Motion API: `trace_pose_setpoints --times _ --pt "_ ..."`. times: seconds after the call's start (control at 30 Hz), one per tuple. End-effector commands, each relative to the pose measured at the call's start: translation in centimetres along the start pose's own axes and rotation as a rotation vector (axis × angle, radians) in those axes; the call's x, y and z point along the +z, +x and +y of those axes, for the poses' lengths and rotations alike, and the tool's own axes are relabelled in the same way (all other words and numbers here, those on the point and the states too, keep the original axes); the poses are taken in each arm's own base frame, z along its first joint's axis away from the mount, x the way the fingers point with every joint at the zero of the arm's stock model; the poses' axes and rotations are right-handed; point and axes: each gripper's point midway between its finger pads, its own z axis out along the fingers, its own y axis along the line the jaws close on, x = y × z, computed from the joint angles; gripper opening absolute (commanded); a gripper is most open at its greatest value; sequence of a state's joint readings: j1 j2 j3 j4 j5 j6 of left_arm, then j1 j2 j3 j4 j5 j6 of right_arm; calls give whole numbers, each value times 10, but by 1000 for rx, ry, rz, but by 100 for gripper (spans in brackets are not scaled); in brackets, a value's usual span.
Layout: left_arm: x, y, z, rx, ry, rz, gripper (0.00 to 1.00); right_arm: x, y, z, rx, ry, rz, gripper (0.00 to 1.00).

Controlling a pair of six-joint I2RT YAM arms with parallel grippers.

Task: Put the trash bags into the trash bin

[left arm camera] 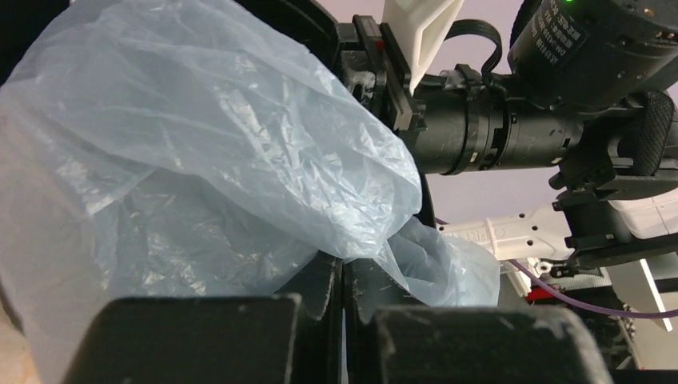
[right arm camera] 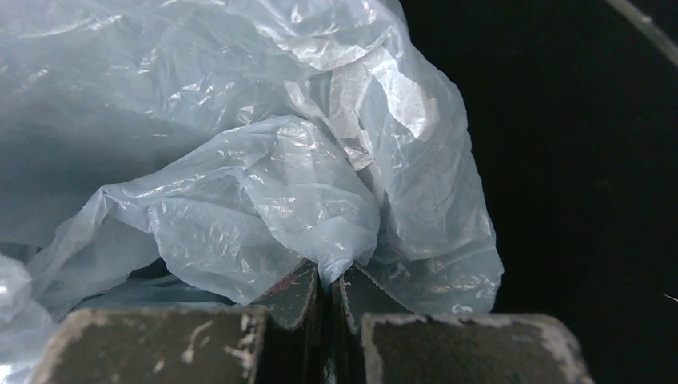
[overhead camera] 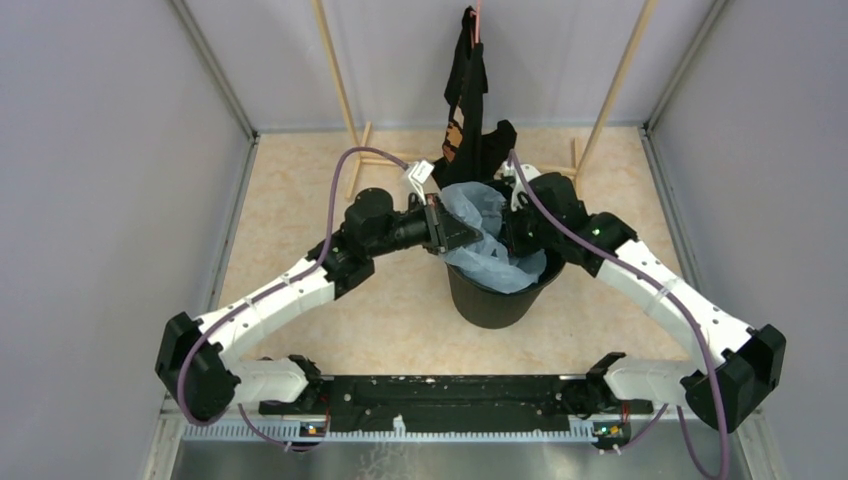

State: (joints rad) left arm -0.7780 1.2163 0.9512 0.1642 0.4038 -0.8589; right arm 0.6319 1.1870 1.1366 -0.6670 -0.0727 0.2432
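Note:
A light-blue crinkly trash bag bulges out of the mouth of the round black trash bin, which stands upright at the table's middle. My left gripper reaches in over the bin's left rim, shut on a fold of the trash bag; in the left wrist view the film is pinched at the gripper's tips. My right gripper comes in from the bin's far right, also shut on the trash bag. The right wrist view shows film caught in the gripper, with the bin's dark inner wall to the right.
A black garment with orange print hangs on a wooden frame just behind the bin, its lower end close to the rim. Grey walls close in the beige table on three sides. The right arm's wrist fills the left wrist view's upper right.

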Motion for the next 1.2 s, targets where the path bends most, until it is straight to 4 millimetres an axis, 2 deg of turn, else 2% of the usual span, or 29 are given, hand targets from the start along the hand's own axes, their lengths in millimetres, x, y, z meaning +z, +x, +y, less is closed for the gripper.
trace_pose_setpoints --times 0.0,0.17,0.27,0.37,0.5,0.63,0.77,0.9,1.03,1.17 --pt "15 -9 -27 94 96 33 0 -14 -29 -10 8 69 -121 0" --pt "49 5 -47 171 90 88 0 -57 -54 -9 17 92 -228 0" --pt "63 10 -40 160 57 97 0 -77 -61 -13 18 122 -267 0" --pt "71 16 -28 139 30 107 0 -80 -60 -11 15 106 -288 0" --pt "62 7 -18 191 -45 68 0 -53 -49 2 31 14 -266 0" --pt "34 -4 -12 276 -132 17 0 -8 -21 10 69 -62 -185 0" --pt "9 -2 -10 328 -163 19 0 28 7 15 95 -107 -82 0" --pt "-9 3 -16 353 -144 29 0 45 20 37 97 -164 -55 0" --pt "-31 -6 -22 377 -165 -15 0 61 33 64 111 -236 -20 0" --pt "-55 -13 -19 398 -230 -50 0 73 43 91 178 -339 -12 0"
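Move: Just under the left hand, which already pinches the trash bag, stands the bin: its middle is about 6 cm to the right, level fore and aft, and some 17 cm below. The right hand, also holding the bag, is at the bin's mouth, with the bin's middle some 8 cm below, 1 cm ahead and 2 cm left. The black shirt hangs about 16 cm ahead of the left hand, roughly level sideways. Stuffing the bag down, the right hand first lifts about 7 cm, drifting right, then plunges some 14 cm into the bin and shifts left inside it towards the left wall. The left hand swings 7 cm right over the bin, dips, then returns left 10 cm to the rim, rising and tilting some 20 degrees. Both grippers stay shut on the film. ##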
